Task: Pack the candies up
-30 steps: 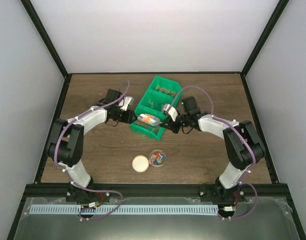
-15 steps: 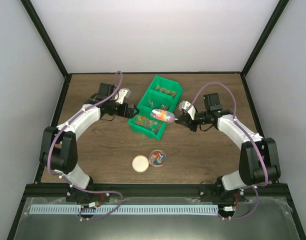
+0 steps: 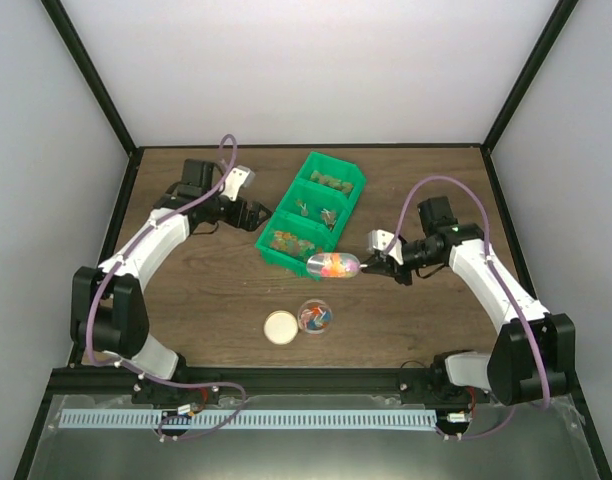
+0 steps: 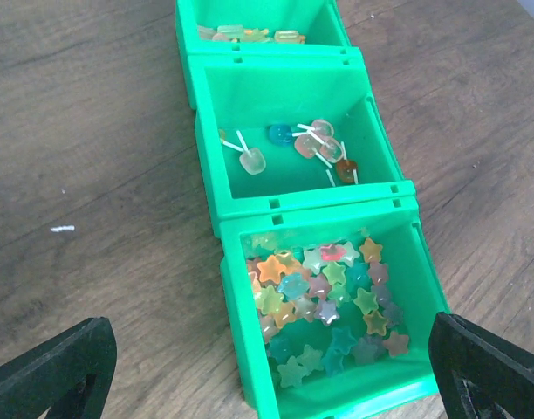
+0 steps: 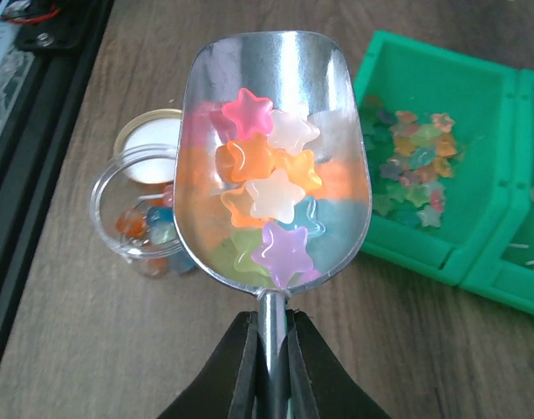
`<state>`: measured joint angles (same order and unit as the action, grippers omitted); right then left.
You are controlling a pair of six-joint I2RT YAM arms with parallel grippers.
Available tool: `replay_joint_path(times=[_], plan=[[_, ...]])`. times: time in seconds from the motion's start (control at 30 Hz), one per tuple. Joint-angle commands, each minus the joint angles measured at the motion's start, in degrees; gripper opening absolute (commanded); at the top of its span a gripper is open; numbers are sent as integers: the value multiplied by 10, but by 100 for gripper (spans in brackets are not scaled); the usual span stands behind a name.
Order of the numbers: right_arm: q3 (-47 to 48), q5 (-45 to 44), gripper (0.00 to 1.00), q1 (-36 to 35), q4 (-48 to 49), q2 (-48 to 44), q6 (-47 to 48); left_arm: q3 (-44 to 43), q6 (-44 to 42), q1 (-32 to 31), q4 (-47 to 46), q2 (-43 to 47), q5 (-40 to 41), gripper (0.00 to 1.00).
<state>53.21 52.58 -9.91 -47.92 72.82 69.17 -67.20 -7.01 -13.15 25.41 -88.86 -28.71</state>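
Star-shaped candies (image 5: 267, 196) in orange, pink, white, purple and green fill a metal scoop (image 5: 337, 105). My right gripper (image 5: 269, 349) is shut on the scoop's handle. From above, the loaded scoop (image 3: 333, 265) hangs just in front of the green bin (image 3: 286, 218), above and to the right of the clear jar (image 3: 315, 317). More star candies (image 4: 324, 301) lie in the bin's near compartment. My left gripper (image 4: 271, 384) is open, with one fingertip on each side of that compartment and nothing held. In the top view the left gripper (image 3: 254, 214) sits just left of the bin.
The jar (image 5: 132, 214) holds a few candies, with its tan lid (image 3: 281, 327) flat beside it on the left. The bin's middle compartment (image 4: 293, 148) holds small sweets on sticks, and the far one (image 4: 249, 35) holds more sweets. Black frame rails border the wooden table.
My right gripper carried the loaded scoop from over the bin out to the near side, toward the jar. My left gripper opened and rose.
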Motion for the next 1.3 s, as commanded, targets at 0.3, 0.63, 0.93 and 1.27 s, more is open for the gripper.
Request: replay_joint_path(times=[0.3, 0.63, 0.93, 1.27], plan=[[14, -56, 1, 2, -135, -13, 164, -15, -46, 4, -36, -8, -37, 100], [53, -109, 1, -12, -237, -4, 241, -41, -111, 4, 27, -19, -11, 100], [85, -175, 1, -75, -238, 23, 167, -30, -61, 4, 0, -38, -28, 100], [131, -235, 1, -142, -249, 61, 91, -41, -45, 5, 2, -41, -25, 100]])
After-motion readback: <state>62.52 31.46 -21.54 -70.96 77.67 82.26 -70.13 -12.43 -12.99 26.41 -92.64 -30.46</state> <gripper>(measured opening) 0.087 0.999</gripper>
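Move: From the right hand, which holds the scoop loaded with star candies, the jar stands about 9 cm back, 11 cm to the left and roughly 13 cm below. The round lid lies some 8 cm left of the jar and 3 cm nearer the base. The box's near compartment is about 10 cm ahead of the right hand and 16 cm to its left. From the left hand, the jar is around 25 cm back and 13 cm to the right. Back towards the base by about 5 cm and down some 3 cm, the right hand brings the loaded scoop away from the box to the jar. Its left-pointing fingers swing counter-clockwise and tip some 25 degrees farther down, lowering the scoop's mouth over the jar's opening while they keep hold of the handle. The hand drifts slightly right, then partly returns left. ##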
